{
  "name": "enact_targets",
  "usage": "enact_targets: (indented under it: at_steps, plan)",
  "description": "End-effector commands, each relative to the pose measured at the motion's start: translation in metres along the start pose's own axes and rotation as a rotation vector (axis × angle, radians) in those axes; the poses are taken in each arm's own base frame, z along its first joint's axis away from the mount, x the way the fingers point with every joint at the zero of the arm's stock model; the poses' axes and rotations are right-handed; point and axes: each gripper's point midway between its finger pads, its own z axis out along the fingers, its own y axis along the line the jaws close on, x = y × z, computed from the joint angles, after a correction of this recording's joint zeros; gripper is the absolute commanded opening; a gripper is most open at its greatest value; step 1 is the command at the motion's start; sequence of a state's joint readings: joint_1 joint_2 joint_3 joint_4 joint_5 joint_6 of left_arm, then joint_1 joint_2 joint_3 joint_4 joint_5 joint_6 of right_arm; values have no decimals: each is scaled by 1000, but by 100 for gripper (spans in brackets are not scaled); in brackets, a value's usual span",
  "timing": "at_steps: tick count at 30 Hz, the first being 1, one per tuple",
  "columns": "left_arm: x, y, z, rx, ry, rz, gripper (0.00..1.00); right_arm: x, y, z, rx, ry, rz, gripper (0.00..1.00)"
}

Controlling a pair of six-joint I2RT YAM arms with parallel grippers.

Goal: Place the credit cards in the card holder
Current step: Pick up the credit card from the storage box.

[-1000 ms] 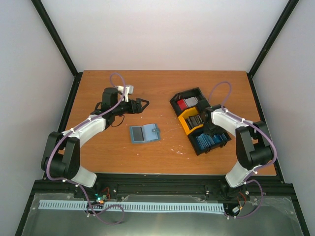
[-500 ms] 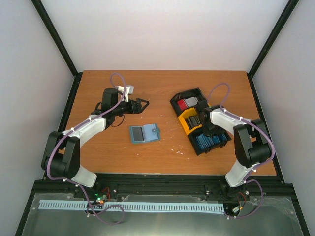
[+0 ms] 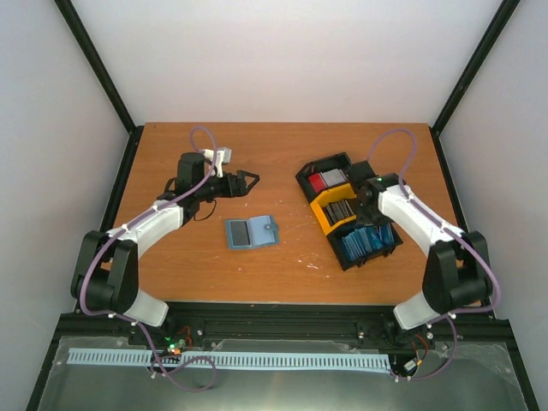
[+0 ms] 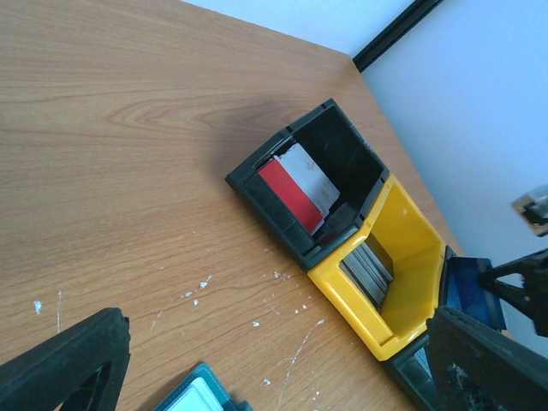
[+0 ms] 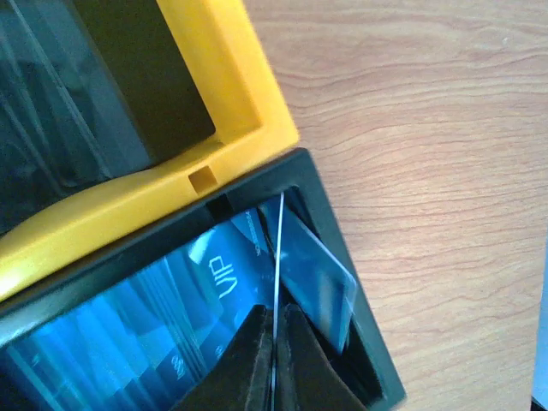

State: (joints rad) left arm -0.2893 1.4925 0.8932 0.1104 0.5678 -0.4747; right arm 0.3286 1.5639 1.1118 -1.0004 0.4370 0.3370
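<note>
The blue-grey card holder lies open and flat on the table; its corner shows in the left wrist view. The credit cards stand in a three-compartment tray: red ones, grey ones and blue ones. My right gripper is over the blue compartment, shut on one card that I see edge-on as a thin pale line. My left gripper hovers open behind the holder, with nothing between its fingers.
The tray sits slantwise at the right of the wooden table; its yellow middle bin and black end bin fill the right wrist view. White flecks mark the wood between tray and holder. Black frame rails border the table.
My right gripper has closed on a card in the blue compartment, and the right arm has lifted and swung its elbow outward. The left arm has stayed still.
</note>
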Motion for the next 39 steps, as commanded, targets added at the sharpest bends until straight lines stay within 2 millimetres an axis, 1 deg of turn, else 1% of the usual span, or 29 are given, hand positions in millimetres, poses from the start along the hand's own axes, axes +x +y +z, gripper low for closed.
enact_targets:
  at_steps: [1, 2, 4, 6, 8, 10, 12, 15, 18, 21, 24, 26, 28, 30, 32, 34, 35, 39]
  plan:
    - [-17, -17, -10, 17, -48, 0, 96, 5, -13, -37, -47, -27, 23, 3]
    - [-16, -16, -11, 14, -47, -11, 96, 5, -14, -42, -64, -31, 30, 3]
    - [-12, -15, -13, 8, -42, -24, 96, 6, -7, -51, -133, -43, 27, 3]
    - [-9, -15, -15, 2, -36, -29, 96, 1, -1, -60, -189, -65, 47, 3]
    - [-6, -16, -19, -1, -35, -31, 96, -6, 12, -74, -294, -93, 60, 3]
    - [-3, -18, -24, 3, -34, -35, 97, -13, 30, -94, -439, -131, 60, 3]
    - [2, -26, -29, 32, -29, -33, 98, -25, 54, -119, -622, -198, 46, 3]
    - [11, -42, -41, 94, -29, -26, 100, -33, 89, -157, -915, -274, 21, 3]
    - [21, -58, -56, 159, -33, -15, 100, -40, 122, -203, -1245, -352, -5, 3]
    - [33, -77, -73, 244, -34, -10, 100, -46, 147, -248, -1492, -444, -39, 3]
    - [42, -103, -91, 375, -39, 4, 100, -42, 177, -278, -1650, -457, -113, 3]
    - [46, -115, -101, 440, -46, 4, 100, -34, 197, -290, -1716, -437, -162, 3]
    - [50, -117, -106, 459, -53, -8, 100, -24, 214, -299, -1780, -417, -204, 3]
    - [52, -109, -105, 410, -58, -48, 100, -15, 225, -306, -1830, -385, -238, 3]
    - [56, -107, -105, 399, -41, -77, 95, -7, 231, -315, -1867, -366, -273, 3]
    - [56, -113, -107, 432, -30, -79, 88, 0, 236, -321, -1881, -354, -302, 3]
    - [58, -116, -108, 450, -19, -82, 82, 2, 238, -322, -1883, -345, -316, 3]
    - [55, -118, -109, 457, -25, -100, 52, 6, 240, -324, -1888, -322, -362, 3]
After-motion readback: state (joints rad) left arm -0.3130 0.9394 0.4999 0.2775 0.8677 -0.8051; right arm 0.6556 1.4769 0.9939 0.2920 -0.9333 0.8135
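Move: The right hand already pinches a blue credit card over the blue-card bin, whose middle lies about 3 cm left and 2 cm back; the yellow bin is about 11 cm left and 8 cm ahead. The left gripper waits some 36 cm to its left, 9 cm farther out and 9 cm higher. From the left hand, the card is 36 cm right, 9 cm back and 12 cm lower, the card holder about 7 cm back and 18 cm below. Up first, by about 5 cm, then in a fast sweep some 34 cm left, still rising, the right hand carries the card past the yellow bin to the left gripper, swinging its fingers from down to level and leftward, drawing back late. The left hand draws back and rises to meet the card, rolls about 20 degrees and starts closing its wide-open fingers, not yet gripping. ##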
